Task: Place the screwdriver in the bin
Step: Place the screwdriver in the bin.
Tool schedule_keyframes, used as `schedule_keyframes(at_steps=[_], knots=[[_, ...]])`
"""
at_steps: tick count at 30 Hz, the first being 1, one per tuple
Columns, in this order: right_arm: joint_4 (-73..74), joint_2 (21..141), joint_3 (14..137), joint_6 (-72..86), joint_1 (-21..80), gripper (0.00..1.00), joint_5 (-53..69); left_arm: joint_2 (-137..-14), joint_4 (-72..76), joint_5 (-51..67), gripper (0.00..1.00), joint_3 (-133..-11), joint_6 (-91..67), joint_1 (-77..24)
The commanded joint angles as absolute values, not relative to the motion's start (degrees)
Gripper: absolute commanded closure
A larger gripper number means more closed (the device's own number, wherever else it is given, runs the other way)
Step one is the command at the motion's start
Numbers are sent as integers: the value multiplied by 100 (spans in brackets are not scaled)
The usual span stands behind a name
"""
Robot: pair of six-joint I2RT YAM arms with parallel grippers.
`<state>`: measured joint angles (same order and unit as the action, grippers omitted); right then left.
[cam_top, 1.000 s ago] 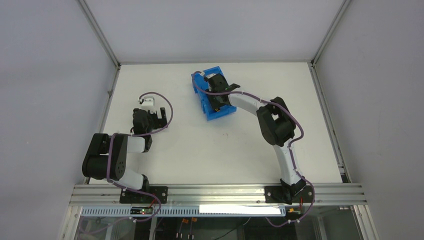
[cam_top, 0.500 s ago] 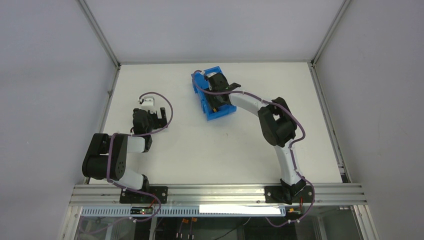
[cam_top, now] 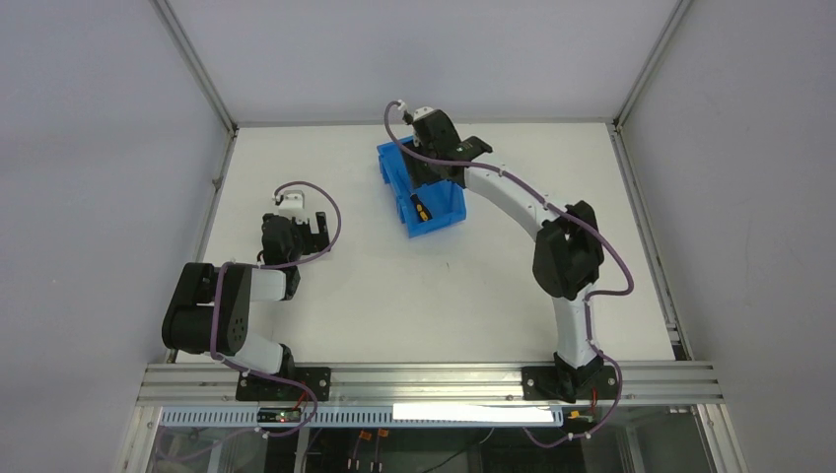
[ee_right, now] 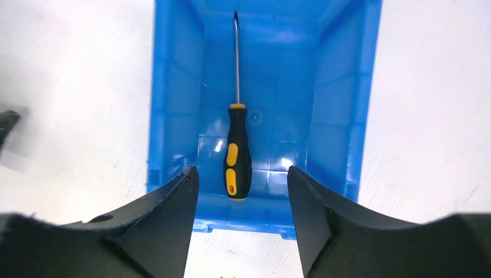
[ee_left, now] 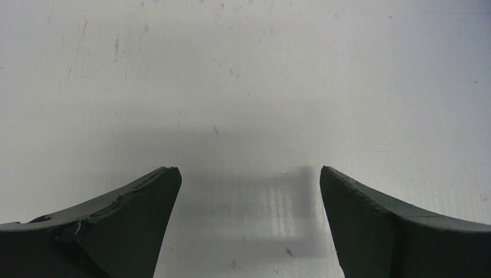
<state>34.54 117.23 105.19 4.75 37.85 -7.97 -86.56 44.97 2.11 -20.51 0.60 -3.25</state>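
The blue bin (cam_top: 449,215) stands at the table's far middle. The black and yellow screwdriver (cam_top: 420,209) lies flat on its floor. In the right wrist view the screwdriver (ee_right: 238,153) lies along the bin (ee_right: 173,116), handle near the camera, shaft pointing away. My right gripper (cam_top: 430,175) hangs above the bin's far end, raised clear of it. In its own view it (ee_right: 242,176) is open and empty. My left gripper (cam_top: 293,229) is at the left over bare table. In its own view it (ee_left: 249,174) is open and empty.
The white table (cam_top: 394,286) is walled by grey panels on the left, back and right. An aluminium rail (cam_top: 434,379) runs along the near edge with both arm bases on it. The right arm's elbow (cam_top: 569,251) stands right of the bin.
My right gripper has risen and drawn back from inside the bin toward the far edge, uncovering the screwdriver lying in the bin. The right elbow shifted right. The left arm has not moved.
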Motion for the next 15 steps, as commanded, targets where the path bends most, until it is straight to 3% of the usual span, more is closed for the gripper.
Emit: schedule_keyframes(at_steps=[1,7,9,10,15], knots=[[4057,11151,11248,360,3882,38,-952,-8626,4651,295,0,-2171,26,-255],[4542,10938,11897,309,3960,29,-1039,-8628,4651,294,0,-2171,26,-259],[4719,10899,12152,293,3988,4,-1091,-8625,4649,295,0,-2171,24,-256],[4799,10879,12282,295,3998,2,-1093,-8629,4649,301,0,-2171,26,-256],[5125,10790,12703,291,4017,1,-994,-8627,4651,295,0,-2171,26,-258]])
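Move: The screwdriver already lies in the bin, almost straight below the open right hand: about 11 cm down, level with it fore and aft, and 1 cm to its left. Around it stands the bin, whose middle is about 2 cm ahead of that hand, straight in line sideways and some 9 cm below it. From the idle left hand the screwdriver lies about 8 cm ahead, 24 cm to the right and 1 cm lower. The screwdriver is left behind, already released, as the empty right hand goes on rising away from it and the bin, about 13 cm nearly straight up. The fingers, already apart, spread to fully open, mostly in the second half of the climb, and their tips tilt up by some 10 degrees. ##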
